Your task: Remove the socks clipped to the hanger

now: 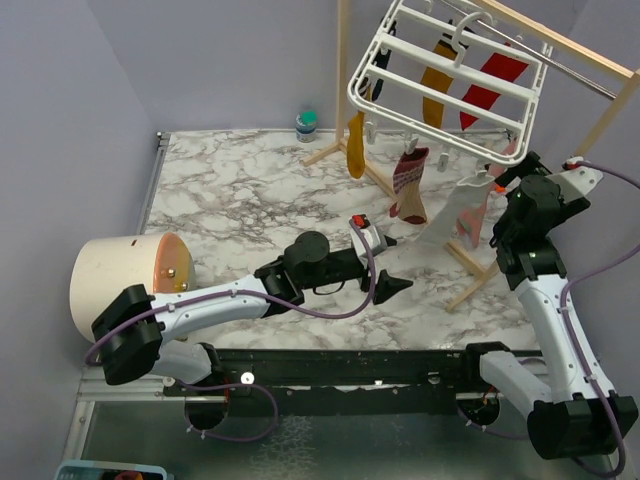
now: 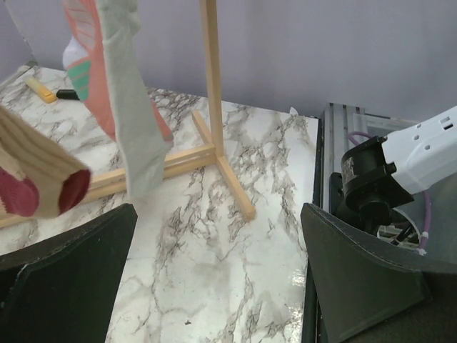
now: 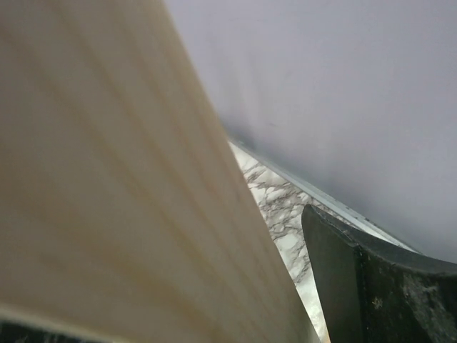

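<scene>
The white grid hanger [image 1: 445,75] hangs tilted from the wooden rack at the back right. Clipped socks dangle under it: mustard yellow [image 1: 356,150], red [image 1: 490,80], maroon-and-white striped [image 1: 410,185], pale grey [image 1: 450,215] and pink [image 1: 480,215]. My left gripper [image 1: 392,265] is open, high over the marble, just left of and below the hanging socks. In the left wrist view the grey sock [image 2: 132,121] and the pink-and-teal sock [image 2: 89,64] hang ahead of its empty jaws [image 2: 214,250]. My right gripper [image 1: 510,175] is raised beside the pink sock, open. Blurred wood fills its wrist view, and only one finger [image 3: 378,286] shows.
The light wooden rack stand [image 1: 600,120] has feet on the table [image 2: 228,179]. A cream round bin [image 1: 125,280] lies on its side at the left. A small teal-lidded jar [image 1: 307,123] stands by the back wall. The right arm's base [image 2: 378,179] sits beyond the table edge.
</scene>
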You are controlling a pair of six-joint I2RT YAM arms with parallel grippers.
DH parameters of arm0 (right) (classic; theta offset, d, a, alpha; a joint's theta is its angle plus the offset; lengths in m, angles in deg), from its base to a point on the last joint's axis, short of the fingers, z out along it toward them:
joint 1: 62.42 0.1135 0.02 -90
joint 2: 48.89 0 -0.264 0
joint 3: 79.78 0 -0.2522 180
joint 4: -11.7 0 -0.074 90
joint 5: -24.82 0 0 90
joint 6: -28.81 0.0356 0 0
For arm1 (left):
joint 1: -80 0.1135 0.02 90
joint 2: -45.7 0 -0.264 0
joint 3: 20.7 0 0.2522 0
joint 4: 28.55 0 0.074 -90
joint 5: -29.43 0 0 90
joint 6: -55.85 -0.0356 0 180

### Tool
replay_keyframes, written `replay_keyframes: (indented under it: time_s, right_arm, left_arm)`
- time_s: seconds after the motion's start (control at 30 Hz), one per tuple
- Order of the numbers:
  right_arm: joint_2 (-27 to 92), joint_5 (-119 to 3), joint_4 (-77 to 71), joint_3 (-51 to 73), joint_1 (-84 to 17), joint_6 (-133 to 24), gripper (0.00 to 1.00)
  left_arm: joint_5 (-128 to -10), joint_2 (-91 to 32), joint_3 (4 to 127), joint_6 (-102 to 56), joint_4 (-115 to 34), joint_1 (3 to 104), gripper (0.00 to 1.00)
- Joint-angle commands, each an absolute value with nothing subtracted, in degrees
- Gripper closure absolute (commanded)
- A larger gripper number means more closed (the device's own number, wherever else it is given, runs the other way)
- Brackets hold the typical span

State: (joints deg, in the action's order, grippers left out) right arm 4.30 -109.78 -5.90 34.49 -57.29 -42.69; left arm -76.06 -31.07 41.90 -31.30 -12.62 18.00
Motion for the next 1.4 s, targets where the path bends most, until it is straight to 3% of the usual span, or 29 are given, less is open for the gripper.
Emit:
replay_keyframes:
  time_s: [0.0,0.3,0.5,1.1,1.37]
  right_arm:
    - [8.24,-104.9,-9.86,34.18,-60.67,-42.81,0.0]
    - [12.23,-97.3,-10.57,33.12,-72.2,-38.24,0.0]
    - [11.96,-94.78,-9.37,33.1,-73.45,-37.81,0.0]
    - [-6.64,-80.43,-28.1,37.4,-72.19,-31.8,0.0]
    - [-13.45,-80.96,-35.35,38.01,-72.12,-34.34,0.0]
  left_arm:
    - [-75.88,-29.09,41.54,-32.62,-14.47,17.94,0.01]
    - [-75.58,-29.86,42.08,-33.23,-15.19,17.95,0.01]
    - [-75.23,-30.32,42.55,-33.62,-15.89,17.95,0.01]
    - [-66.77,-34.82,42.31,-33.89,-15.86,18.04,0.01]
    - [-63.41,-38.32,42.77,-36.15,-13.56,20.78,0.01]
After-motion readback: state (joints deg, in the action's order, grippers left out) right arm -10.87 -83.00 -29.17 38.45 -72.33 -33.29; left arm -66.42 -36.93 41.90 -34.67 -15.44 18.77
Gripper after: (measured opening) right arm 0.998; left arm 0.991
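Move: The stand's near post sits between the right gripper's open fingers, just at the hand. The pink sock hangs some 14 cm to the right hand's left and 2 cm nearer the base; the white sock is about 19 cm left and 6 cm back. For the left gripper, the striped maroon sock hangs about 12 cm ahead, 2 cm right and 6 cm above. The mustard sock is some 20 cm ahead and 9 cm left of the left gripper. Push the near post to the right with the open right gripper, about 7 cm, sinking 4 cm as it goes; then back the right gripper out of the post, about 7 cm back and as much left, turning it counter-clockwise and rolling its left side up. Hold the left gripper nearly still, then bring it, still open, down and forward towards the striped sock's toe. ##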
